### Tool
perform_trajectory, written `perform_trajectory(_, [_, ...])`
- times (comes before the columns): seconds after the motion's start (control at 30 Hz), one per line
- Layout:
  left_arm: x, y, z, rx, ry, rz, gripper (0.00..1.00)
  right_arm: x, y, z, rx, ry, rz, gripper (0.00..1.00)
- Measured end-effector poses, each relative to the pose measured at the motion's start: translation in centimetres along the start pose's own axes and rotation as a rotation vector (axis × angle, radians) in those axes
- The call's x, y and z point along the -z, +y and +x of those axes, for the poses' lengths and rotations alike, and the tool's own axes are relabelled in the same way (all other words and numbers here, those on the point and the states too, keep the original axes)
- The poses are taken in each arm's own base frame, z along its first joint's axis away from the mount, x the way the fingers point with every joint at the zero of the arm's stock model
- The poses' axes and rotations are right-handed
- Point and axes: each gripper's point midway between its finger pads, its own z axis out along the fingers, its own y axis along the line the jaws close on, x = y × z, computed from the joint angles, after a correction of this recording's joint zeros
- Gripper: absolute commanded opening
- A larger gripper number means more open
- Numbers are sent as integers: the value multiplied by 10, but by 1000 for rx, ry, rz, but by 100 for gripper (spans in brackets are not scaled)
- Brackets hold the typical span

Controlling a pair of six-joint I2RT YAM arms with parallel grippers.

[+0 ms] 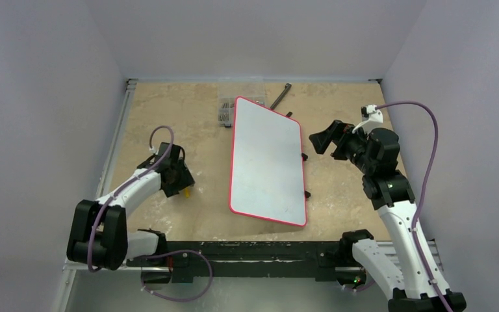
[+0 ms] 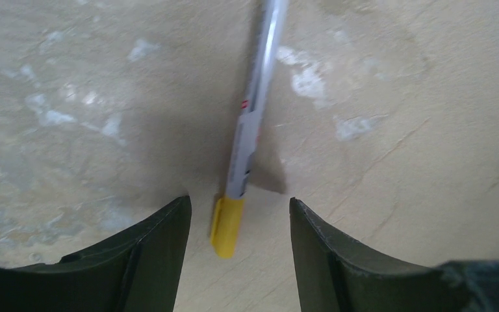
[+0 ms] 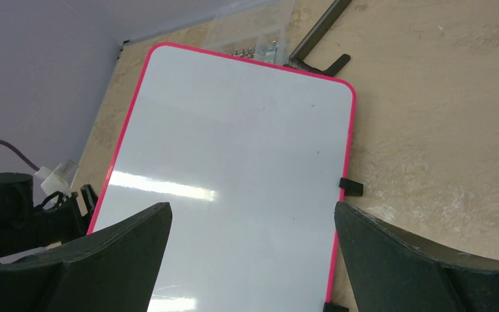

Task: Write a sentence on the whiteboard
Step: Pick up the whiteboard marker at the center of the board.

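Note:
The whiteboard (image 1: 268,162) stands tilted mid-table, pale surface, red frame, small black feet on its right edge; it is blank, no sentence shows on it. It also fills the right wrist view (image 3: 234,169). A slim white marker pen with a yellow cap (image 2: 242,162) lies on the table left of the board; its cap shows in the top view (image 1: 186,193). My left gripper (image 2: 239,224) is open, low over the table, jaws on either side of the pen's cap without touching. My right gripper (image 1: 319,140) is open and empty, raised at the board's right edge.
A clear plastic box of small parts (image 1: 226,110) sits at the board's far left corner. A dark angled metal bar (image 1: 282,97) lies behind the board. Grey walls close in the table at left, right and back.

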Motion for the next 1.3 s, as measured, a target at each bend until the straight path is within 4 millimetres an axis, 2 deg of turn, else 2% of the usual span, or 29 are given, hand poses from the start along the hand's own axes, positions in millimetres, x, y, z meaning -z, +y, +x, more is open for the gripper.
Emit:
perform_trajectory(0.27, [-6, -19, -2, -21, 4, -9, 48, 2, 2, -1, 14, -4, -9, 99])
perform_trajectory(0.47, [-7, -34, 5, -67, 14, -2, 33, 2, 1, -1, 23, -3, -10, 99])
perform_trajectory(0.63, [-10, -55, 14, -132, 30, 10, 24, 2, 1, 0, 25, 0, -11, 99])
perform_trajectory(0.87, [-8, -62, 18, -181, 3, 3, 0, 3, 0, 3, 23, 10, -6, 99])
perform_trajectory(1.17, [-5, -68, 23, -228, -10, 37, 0, 5, 0, 5, 28, 16, -3, 99])
perform_trajectory(1.3, [12, -79, 22, -273, -32, 110, 0, 6, 2, 6, 27, 23, -19, 99])
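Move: The marker lies just beneath the half-open left fingers, tip pointing away from the base: its middle is about 4 cm ahead of the left hand, 1 cm to its left and 1 cm lower, and its yellow cap sits between the fingertips, about 1 cm back and 1 cm below. The whiteboard's middle is some 30 cm right and 10 cm ahead. From the right hand the marker is about 46 cm left, level fore-and-aft, and 27 cm below. Sweep the left gripper to the right, about 8 cm and almost level, towards the whiteboard, drifting slightly forward early on. Close the fingers on the yellow cap as you go, turning the wrist some 15 degrees clockwise, keep the pinch, and only at the very end start to rise, about 2 cm. ##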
